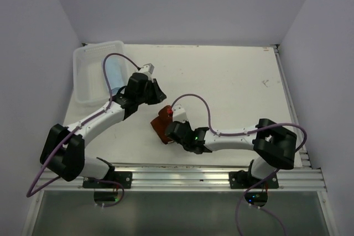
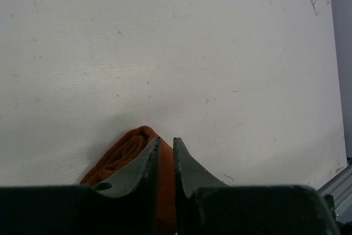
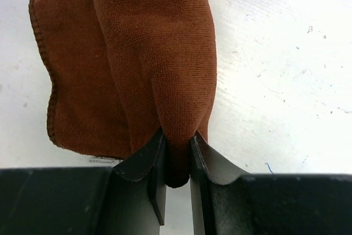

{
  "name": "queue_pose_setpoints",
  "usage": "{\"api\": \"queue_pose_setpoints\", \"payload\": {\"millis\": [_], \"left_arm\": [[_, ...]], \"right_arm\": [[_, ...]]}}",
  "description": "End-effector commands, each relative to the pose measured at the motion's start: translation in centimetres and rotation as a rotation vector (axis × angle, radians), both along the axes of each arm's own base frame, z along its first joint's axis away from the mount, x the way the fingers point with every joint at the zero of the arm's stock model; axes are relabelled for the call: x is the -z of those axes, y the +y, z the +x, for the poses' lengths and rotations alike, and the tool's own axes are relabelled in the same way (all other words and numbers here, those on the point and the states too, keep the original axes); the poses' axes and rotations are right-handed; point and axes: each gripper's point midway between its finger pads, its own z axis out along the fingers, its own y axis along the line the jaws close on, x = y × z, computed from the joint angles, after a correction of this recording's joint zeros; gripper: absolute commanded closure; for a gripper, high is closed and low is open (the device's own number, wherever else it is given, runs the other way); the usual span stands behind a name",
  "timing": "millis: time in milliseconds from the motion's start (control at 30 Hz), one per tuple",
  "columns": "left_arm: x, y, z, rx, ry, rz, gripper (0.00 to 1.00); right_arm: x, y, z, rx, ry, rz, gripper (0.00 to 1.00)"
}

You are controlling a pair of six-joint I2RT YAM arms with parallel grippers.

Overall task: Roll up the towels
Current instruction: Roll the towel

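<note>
The rust towel (image 1: 161, 121) lies partly rolled near the table's middle. My right gripper (image 1: 169, 129) is shut on it; in the right wrist view a thick fold of the rust towel (image 3: 159, 53) is pinched between the jaws of the right gripper (image 3: 176, 134), with a flat flap spread to the left. My left gripper (image 1: 157, 95) hovers just beyond the towel. Its jaws stand slightly apart at the left gripper (image 2: 166, 140), and the rolled end of the rust towel (image 2: 124, 155) shows behind and through the gap. The light blue towel (image 1: 115, 73) rests in the basket.
A white plastic basket (image 1: 83, 54) stands at the table's back left corner, beside the left arm. An aluminium rail (image 1: 210, 174) runs along the near edge. Bare white tabletop (image 1: 238, 81) stretches to the right and back.
</note>
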Motion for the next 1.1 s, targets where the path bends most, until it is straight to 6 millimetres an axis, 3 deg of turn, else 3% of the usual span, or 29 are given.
{"api": "queue_pose_setpoints", "payload": {"millis": [0,333,800,1067], "left_arm": [[-1.2,0.6,1.3,-0.008,-0.034,-0.002,0.81],[-0.1,0.0,0.1,0.014,0.013,-0.095,0.82],[-0.5,-0.4,-0.7,0.036,-0.006,-0.153,0.83],[-0.9,-0.5,-1.6,0.048,-0.009,-0.185,0.84]], "right_arm": [[-1.3,-1.0,0.4,0.007,-0.104,-0.149,0.91],[-3.0,0.1,-0.1,0.002,-0.207,-0.338,0.89],[-0.7,2.0,-3.6,-0.146,-0.287,-0.595,0.87],[0.9,3.4,-4.6,-0.205,-0.298,-0.719,0.84]]}}
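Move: The right hand already has the end of the rolled part of the brown towel between its fingers. The towel's middle lies about 5 cm ahead of the hand, 3 cm to its left and roughly 1 cm below. The blue towel roll, in the white bin, is some 24 cm ahead and 26 cm left; the bin's middle is about 25 cm ahead and 31 cm left. From the left hand, the brown towel's middle is about 10 cm back, 1 cm right and 11 cm below. Still pinching the end of the brown towel's roll, the right hand draws it back towards the base and to the left, about 5 cm in all. It rises a centimetre early on, then sinks a little. The hand rolls steadily about its own finger line, some 40 degrees counter-clockwise seen from above, its left side going down, and keeps its grip. ##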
